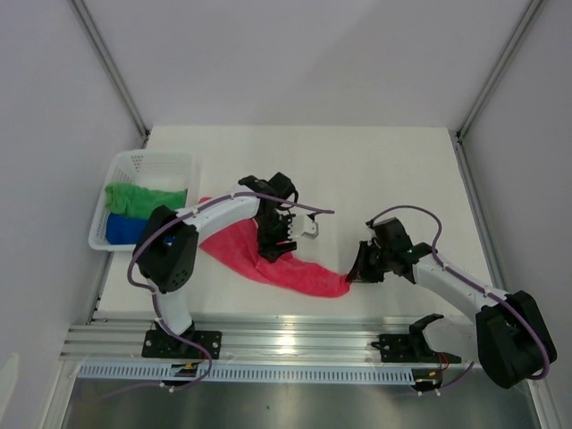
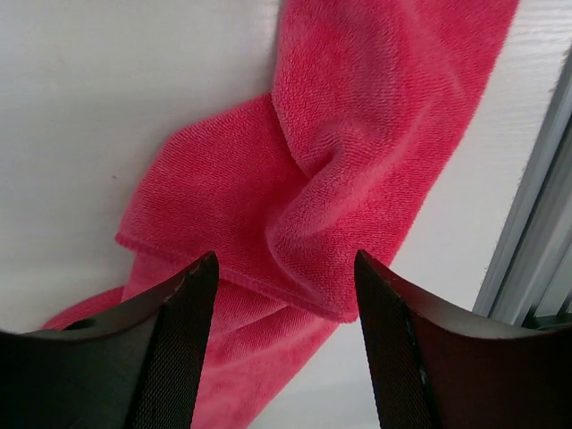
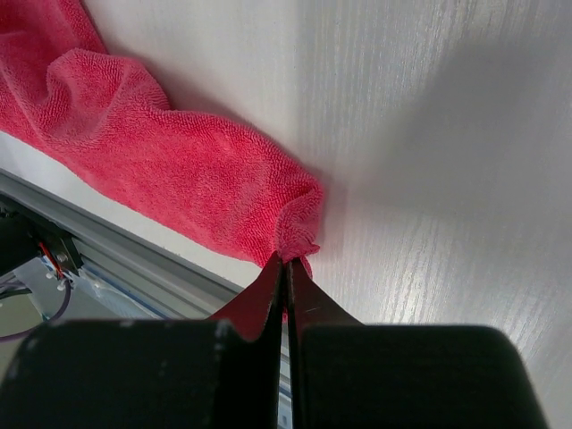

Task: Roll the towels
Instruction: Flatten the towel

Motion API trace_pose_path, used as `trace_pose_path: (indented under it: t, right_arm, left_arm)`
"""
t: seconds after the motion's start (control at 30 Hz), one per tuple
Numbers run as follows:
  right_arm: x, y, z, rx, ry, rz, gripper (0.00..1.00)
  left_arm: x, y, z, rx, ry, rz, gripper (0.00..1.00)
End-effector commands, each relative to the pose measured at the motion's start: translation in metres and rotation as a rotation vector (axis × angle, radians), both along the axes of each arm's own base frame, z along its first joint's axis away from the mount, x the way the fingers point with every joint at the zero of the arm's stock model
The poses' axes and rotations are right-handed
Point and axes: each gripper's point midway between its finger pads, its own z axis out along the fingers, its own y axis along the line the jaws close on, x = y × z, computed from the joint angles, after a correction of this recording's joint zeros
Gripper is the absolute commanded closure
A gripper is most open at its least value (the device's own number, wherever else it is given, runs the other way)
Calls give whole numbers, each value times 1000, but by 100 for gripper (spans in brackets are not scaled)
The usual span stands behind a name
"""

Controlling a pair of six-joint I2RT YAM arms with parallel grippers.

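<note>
The pink-red towel (image 1: 286,264) lies stretched and crumpled across the table's front middle. My right gripper (image 1: 354,273) is shut on its right corner (image 3: 299,241), pinching the cloth between the fingertips. Over the towel's left part, my left gripper (image 2: 284,268) stands open, with a folded hem (image 2: 268,286) lying between its black fingers (image 2: 183,331) and nothing clamped. The green towel (image 1: 143,197) and the blue towel (image 1: 125,228) sit in the white basket (image 1: 152,161) at the left.
The white mesh basket stands at the table's left edge. An aluminium rail (image 1: 295,335) runs along the near edge in front of the towel. Grey walls enclose the table on three sides.
</note>
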Motion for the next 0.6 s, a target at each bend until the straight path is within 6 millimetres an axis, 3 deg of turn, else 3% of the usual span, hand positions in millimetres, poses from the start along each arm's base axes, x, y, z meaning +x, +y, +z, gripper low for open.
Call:
trace_pose_path:
  t: [0.0,0.2,0.33,0.37,0.43,0.57]
  right_arm:
    - [6,2,5,13,-46,-11,100]
    - [6,-2,5,-1,-61,-9,100]
    - [3,-1,3,5,-56,-10,100]
    - [2,-2,1,3,-51,-11,100]
    - [2,-3,1,-4,-53,-10,100]
    - [3,-4,4,-7,-63,-6,100]
  left_arm:
    - [0,6,-17,70,23,22,35]
    - [-11,11,-29,109,89,49,39]
    - [-12,10,-29,106,99,61,67]
    - [-13,9,-26,100,101,62,81]
    - [-16,8,-22,91,114,68,99]
    - [-18,5,-5,48,105,88,100]
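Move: The ridge of the bunched red towel lies almost straight below the left fingers, about 4 cm down, 1 cm back and 1 cm to their left. The towel's right end, already in the right fingers, is some 21 cm to the left hand's right, 7 cm back and 3 cm lower; the towel's far end is roughly 17 cm left, 14 cm ahead and 4 cm lower. From the right hand, that ridge lies about 23 cm left, 6 cm ahead and 1 cm lower. The red towel's ridge is what the left hand sinks onto: about 3 cm down with the fingers still well open, drifting some 2 cm left and back as the wrist tilts about 10 degrees. Once down, it stops sinking and shuts the fingers fully, pinching the ridge between the tips. The right hand stays almost still and keeps its pinch on the towel's right end. ##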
